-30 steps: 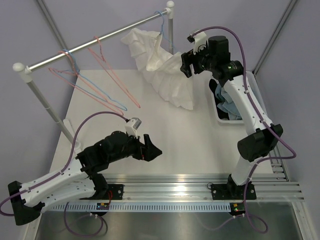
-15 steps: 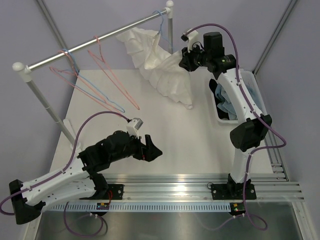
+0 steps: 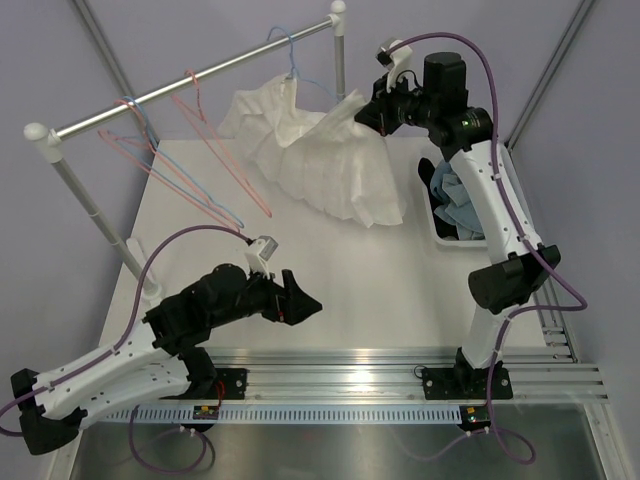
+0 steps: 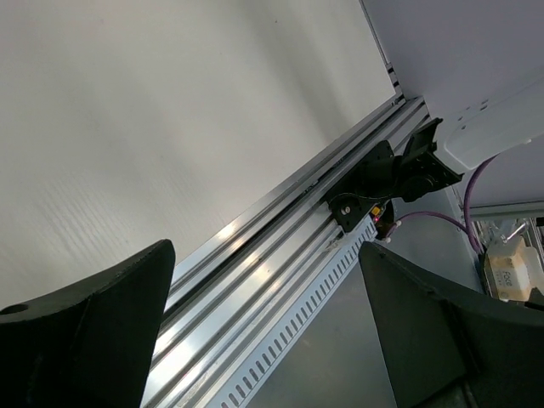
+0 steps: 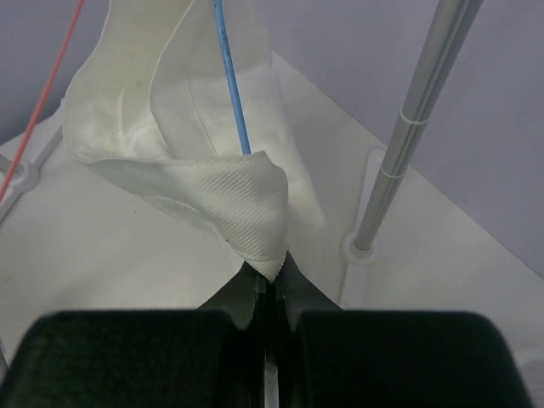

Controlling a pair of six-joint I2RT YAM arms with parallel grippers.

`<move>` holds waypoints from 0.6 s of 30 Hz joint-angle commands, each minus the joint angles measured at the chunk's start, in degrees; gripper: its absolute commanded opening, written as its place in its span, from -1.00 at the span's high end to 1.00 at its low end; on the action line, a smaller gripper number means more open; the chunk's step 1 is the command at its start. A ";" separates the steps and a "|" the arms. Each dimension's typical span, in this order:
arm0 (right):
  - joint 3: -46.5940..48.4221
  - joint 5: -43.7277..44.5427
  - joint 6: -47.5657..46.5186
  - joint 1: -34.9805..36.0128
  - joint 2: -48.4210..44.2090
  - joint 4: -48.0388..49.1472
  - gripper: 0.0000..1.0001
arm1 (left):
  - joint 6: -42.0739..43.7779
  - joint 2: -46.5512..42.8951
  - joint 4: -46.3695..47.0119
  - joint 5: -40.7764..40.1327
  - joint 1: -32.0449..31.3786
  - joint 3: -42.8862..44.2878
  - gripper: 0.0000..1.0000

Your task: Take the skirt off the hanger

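Observation:
My right gripper [image 3: 372,108] is shut on a corner of a white ribbed garment [image 3: 320,165], seen pinched between the jaws in the right wrist view [image 5: 270,276]. That garment [image 5: 221,187] hangs from a light-blue wire hanger [image 3: 290,55] on the rail and is stretched sideways towards the gripper. A pink hanger [image 3: 225,160] hangs bare on the rail further left. No black skirt hangs anywhere; a dark scrap of cloth [image 3: 428,170] lies in the bin, too small to identify. My left gripper [image 3: 305,305] is open and empty low over the table's near edge.
The metal rail [image 3: 190,82] crosses the back on two posts, one close to my right gripper [image 5: 408,127]. More pink and blue hangers [image 3: 150,160] hang at its left end. A white bin [image 3: 440,235] with blue cloth stands at the right. Aluminium rails [image 4: 255,263] run along the near edge.
My right gripper closed on the white garment's corner and rose slightly. The garment spread out and its blue hanger slid left along the rail. The left arm barely moved.

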 commanded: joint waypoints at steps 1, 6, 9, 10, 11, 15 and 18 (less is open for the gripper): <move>-1.00 -3.23 5.81 0.38 -6.37 9.67 1.00 | -0.71 -1.67 0.47 1.98 -0.18 2.26 -0.86; -5.75 -3.23 11.17 0.38 -10.25 16.78 1.00 | -0.62 -2.55 -0.86 2.77 -0.18 3.40 -0.82; -6.89 -3.32 14.25 0.38 -11.56 18.55 1.00 | -0.44 -2.90 -1.21 3.30 -0.18 4.19 -0.79; -7.59 -3.41 14.69 0.29 -12.00 19.42 1.00 | -0.18 -2.73 -1.38 3.30 -0.18 4.71 -0.78; -8.12 -3.58 15.65 0.46 -12.44 20.82 1.00 | -0.09 -2.64 -1.65 3.38 -0.18 4.98 -0.78; -8.13 -4.46 17.06 0.29 -13.15 21.36 1.00 | 0.52 -1.94 -2.18 3.65 -0.18 6.39 -0.76; -7.08 -5.87 17.15 0.38 -12.54 19.79 1.00 | 0.53 -1.67 -2.09 4.00 -0.18 6.74 -0.75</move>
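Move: The right fingers are already shut on the white skirt's waistband. The blue hanger inside it lies about 8 cm ahead, 14 cm to the left and some 6 cm above. The basket stands about 27 cm to the right, roughly level fore and aft, some 36 cm down; the nearest pink hanger is about 31 cm left, 3 cm back, at the same height. From the open left hand, the blue hanger is some 42 cm ahead, neither left nor right, 24 cm up. Upward and back goes the right hand, about 8.5 cm up and nearly 5 cm towards its base, easing off towards the end while its leftward-pointing fingertips tilt up some 15 degrees. The shut fingers keep their pinch on the skirt's waistband, drawing it against the blue hanger. The empty left hand rises about 3 cm, staying wide open. ##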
